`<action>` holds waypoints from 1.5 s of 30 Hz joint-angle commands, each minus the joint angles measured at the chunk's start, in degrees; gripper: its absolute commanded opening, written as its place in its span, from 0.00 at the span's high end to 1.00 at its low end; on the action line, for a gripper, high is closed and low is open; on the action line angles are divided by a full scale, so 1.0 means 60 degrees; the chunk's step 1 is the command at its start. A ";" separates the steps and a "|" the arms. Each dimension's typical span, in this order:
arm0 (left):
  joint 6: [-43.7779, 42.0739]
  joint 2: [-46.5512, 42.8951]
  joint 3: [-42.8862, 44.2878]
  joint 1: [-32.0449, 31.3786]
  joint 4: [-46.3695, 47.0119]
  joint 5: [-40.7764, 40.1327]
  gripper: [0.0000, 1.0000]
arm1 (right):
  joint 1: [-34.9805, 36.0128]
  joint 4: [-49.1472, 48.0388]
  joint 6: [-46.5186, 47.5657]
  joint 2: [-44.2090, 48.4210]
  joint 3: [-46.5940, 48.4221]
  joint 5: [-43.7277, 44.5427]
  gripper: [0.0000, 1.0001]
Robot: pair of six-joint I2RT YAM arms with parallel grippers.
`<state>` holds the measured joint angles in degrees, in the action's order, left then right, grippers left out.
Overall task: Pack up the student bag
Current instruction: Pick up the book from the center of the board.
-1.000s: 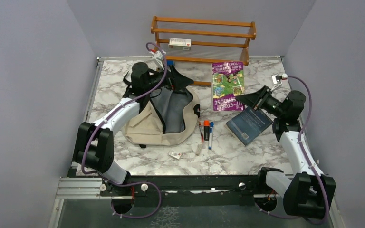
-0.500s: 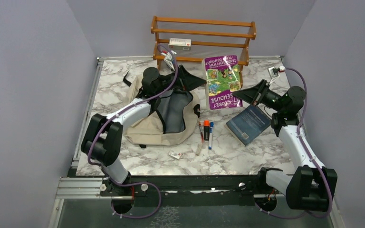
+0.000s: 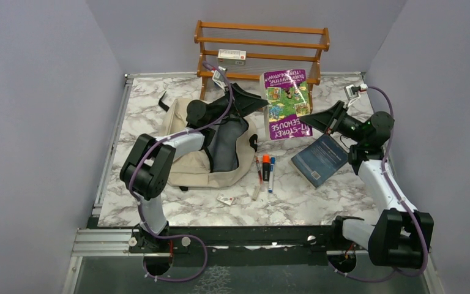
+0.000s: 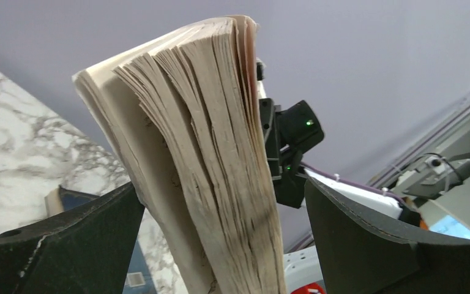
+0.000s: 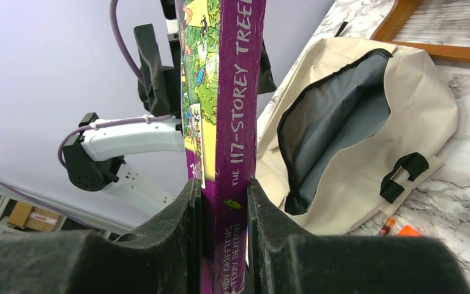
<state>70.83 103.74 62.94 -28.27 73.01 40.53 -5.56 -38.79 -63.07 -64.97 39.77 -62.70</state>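
Observation:
The student bag [image 3: 205,165], cream with a dark lining, lies unzipped at the left middle of the table; the right wrist view shows its mouth gaping [image 5: 404,110]. A purple paperback book [image 3: 286,104] is held up off the table to the right of the bag. My right gripper [image 3: 307,122] is shut on its spine end [image 5: 235,92]. My left gripper [image 3: 258,104] is wide open above the bag's far edge. The book's page edges [image 4: 208,153] stand between its jaws, with a gap on the right side.
A dark blue book [image 3: 321,160] lies flat under the right arm. Several markers and pens [image 3: 266,168] lie right of the bag, with a small white item [image 3: 225,199] nearer the front. A wooden rack [image 3: 262,52] with a small box [image 3: 231,56] stands at the back.
The right gripper has lifted the purple book a little higher. The left gripper, still open, has swung right from over the bag until its jaws straddle the book.

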 commanded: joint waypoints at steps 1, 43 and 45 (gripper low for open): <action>0.1098 0.0226 0.0042 -0.0147 0.2112 0.0087 0.01 | 0.0054 -0.0707 -0.0036 -0.0067 0.0006 -0.0134 1.00; 0.0530 -0.0170 0.1744 -0.0124 0.0183 -0.0649 1.00 | 0.0056 0.0349 0.0962 0.1611 -0.0558 0.2969 0.27; 0.0662 -0.0173 0.1809 -0.0122 0.0580 -0.1102 1.00 | 0.0062 -0.0529 0.0247 0.1557 -0.0867 0.3348 0.23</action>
<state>72.88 106.17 70.72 -29.63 68.12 41.91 -5.41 -30.68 -52.90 -56.01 37.98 -51.48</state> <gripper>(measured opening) 0.244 0.739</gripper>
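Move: The purple book is clamped upright-ish in my right fingers, its middle some 5 cm to their left, 4 cm farther out and 3 cm higher. From my open left hand that middle is about 6 cm to the right and level, the page edge just at the fingertips. Roughly 33 cm beneath the left hand, the bag lies 18 cm left and 3 cm farther out, the orange highlighter 7 cm back and 1 cm right. My left hand eases back a centimetre, then comes forward again and about 2 cm right so its open fingers straddle the page edge, closes and pinches it, then lifts some 2 cm. My right hand keeps its pinch while sinking 1.5 cm and rolling slightly; once the left has hold it rises, opens, and starts backing off to the right, turning about 10 degrees clockwise. ##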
